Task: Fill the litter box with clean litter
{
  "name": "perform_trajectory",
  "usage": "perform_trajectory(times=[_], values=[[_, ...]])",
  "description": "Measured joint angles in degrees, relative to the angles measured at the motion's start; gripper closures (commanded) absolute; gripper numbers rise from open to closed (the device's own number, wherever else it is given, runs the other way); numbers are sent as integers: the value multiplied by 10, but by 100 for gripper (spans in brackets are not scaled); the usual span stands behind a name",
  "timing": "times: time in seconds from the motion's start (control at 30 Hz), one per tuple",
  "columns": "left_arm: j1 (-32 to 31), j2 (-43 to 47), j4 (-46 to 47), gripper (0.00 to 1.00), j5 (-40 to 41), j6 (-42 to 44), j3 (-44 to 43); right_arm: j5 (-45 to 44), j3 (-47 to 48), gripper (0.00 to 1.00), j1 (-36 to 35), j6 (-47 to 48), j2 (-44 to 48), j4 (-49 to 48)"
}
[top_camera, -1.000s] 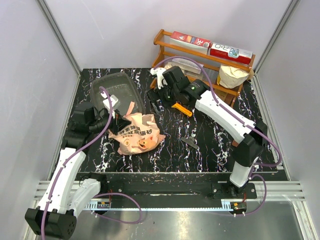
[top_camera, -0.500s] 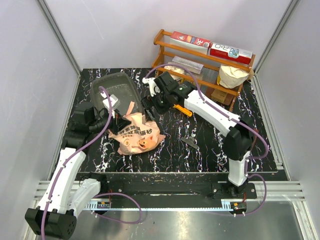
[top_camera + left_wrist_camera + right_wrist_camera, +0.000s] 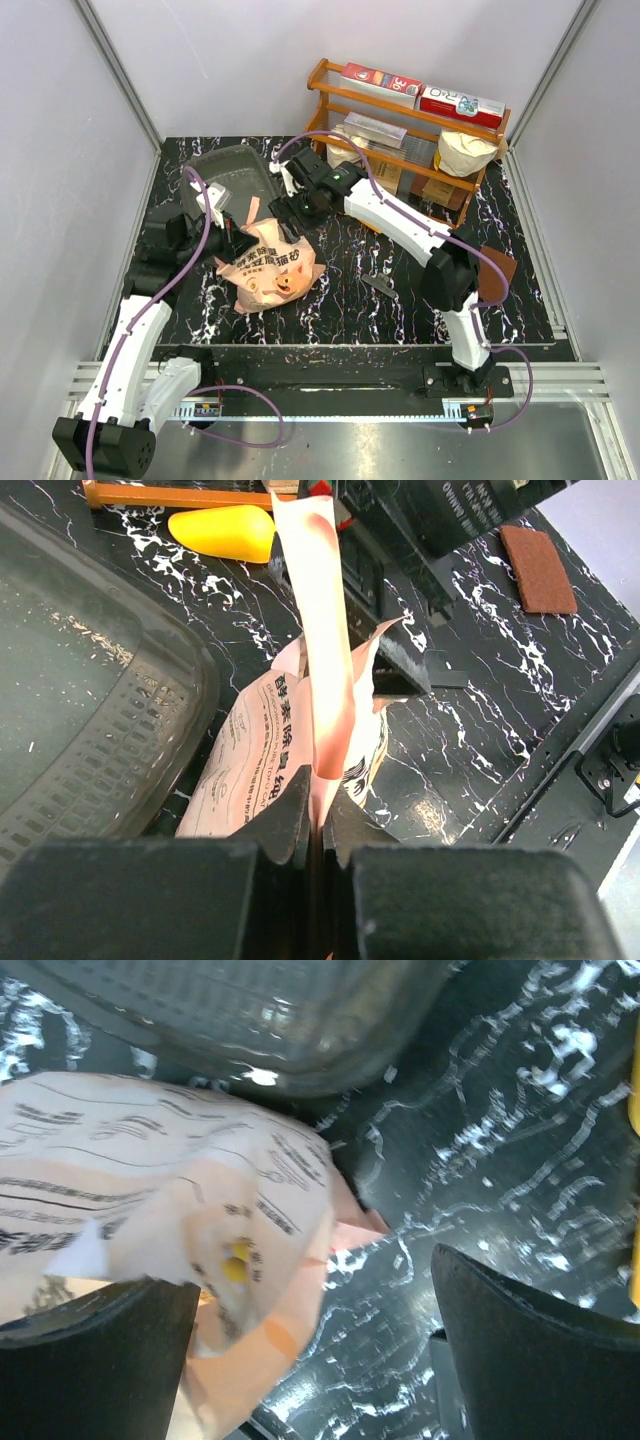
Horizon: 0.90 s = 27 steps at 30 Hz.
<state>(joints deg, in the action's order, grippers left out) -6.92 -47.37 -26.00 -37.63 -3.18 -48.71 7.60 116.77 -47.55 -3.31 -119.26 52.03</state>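
Observation:
The litter box (image 3: 225,172), a shallow dark grey tray, sits at the back left; it also shows in the left wrist view (image 3: 80,680) and along the top of the right wrist view (image 3: 260,1010). Just in front lies the pink bag (image 3: 268,265) with the cat face. My left gripper (image 3: 238,230) is shut on a pink strip at the bag's top (image 3: 322,680), pinched between its jaws (image 3: 318,815). My right gripper (image 3: 288,212) hangs open over the bag's upper corner (image 3: 180,1190), its fingers (image 3: 540,1350) wide apart (image 3: 315,1350). The clean litter is hidden inside the bag.
A wooden rack (image 3: 410,120) with boxes and a pale sack stands at the back right. A yellow scoop (image 3: 222,530) lies beyond the bag by the rack. A brown pad (image 3: 497,275) and a small dark piece (image 3: 378,285) lie on the black marbled table (image 3: 400,300).
My right arm has come down to just over the bag's top. The left gripper has kept its hold and shifted slightly left with the bag.

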Motion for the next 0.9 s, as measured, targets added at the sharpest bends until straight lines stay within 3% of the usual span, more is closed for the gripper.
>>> perform_trajectory(times=[0.2,0.67,0.9], values=[[1,0,24,100,-1,-9,13,-66,79,0,27,10,-26,101],[-1,0,47,100,-14,-14,24,-39,217,0,51,131,-71,203],[0,-2,48,100,-19,-14,24,-34,221,0,44,220,-74,212]])
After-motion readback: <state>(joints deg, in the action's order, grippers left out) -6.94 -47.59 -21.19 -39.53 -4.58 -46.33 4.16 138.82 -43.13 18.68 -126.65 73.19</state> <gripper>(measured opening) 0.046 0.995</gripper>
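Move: The litter bag's middle lies about 8 cm back, 2 cm left and 8 cm below my open right hand, whose near finger is at the bag's torn mouth. From that hand the litter box is some 13 cm left, 6 cm ahead and 14 cm down; the yellow scoop is 15 cm right, 4 cm ahead and 15 cm down. My left hand already holds a bag corner, the bag's middle about 6 cm back, 7 cm right and 10 cm below. With my right fingers staying wide open and the near one at the bag's mouth, I draw the hand about 5 cm right and 3 cm forward, away from the litter box, rising some 3 cm midway. Then it nearly stops while I twist it counter-clockwise, its fingers ending more steeply down. My left hand keeps its pinch on the bag corner and barely shifts. ##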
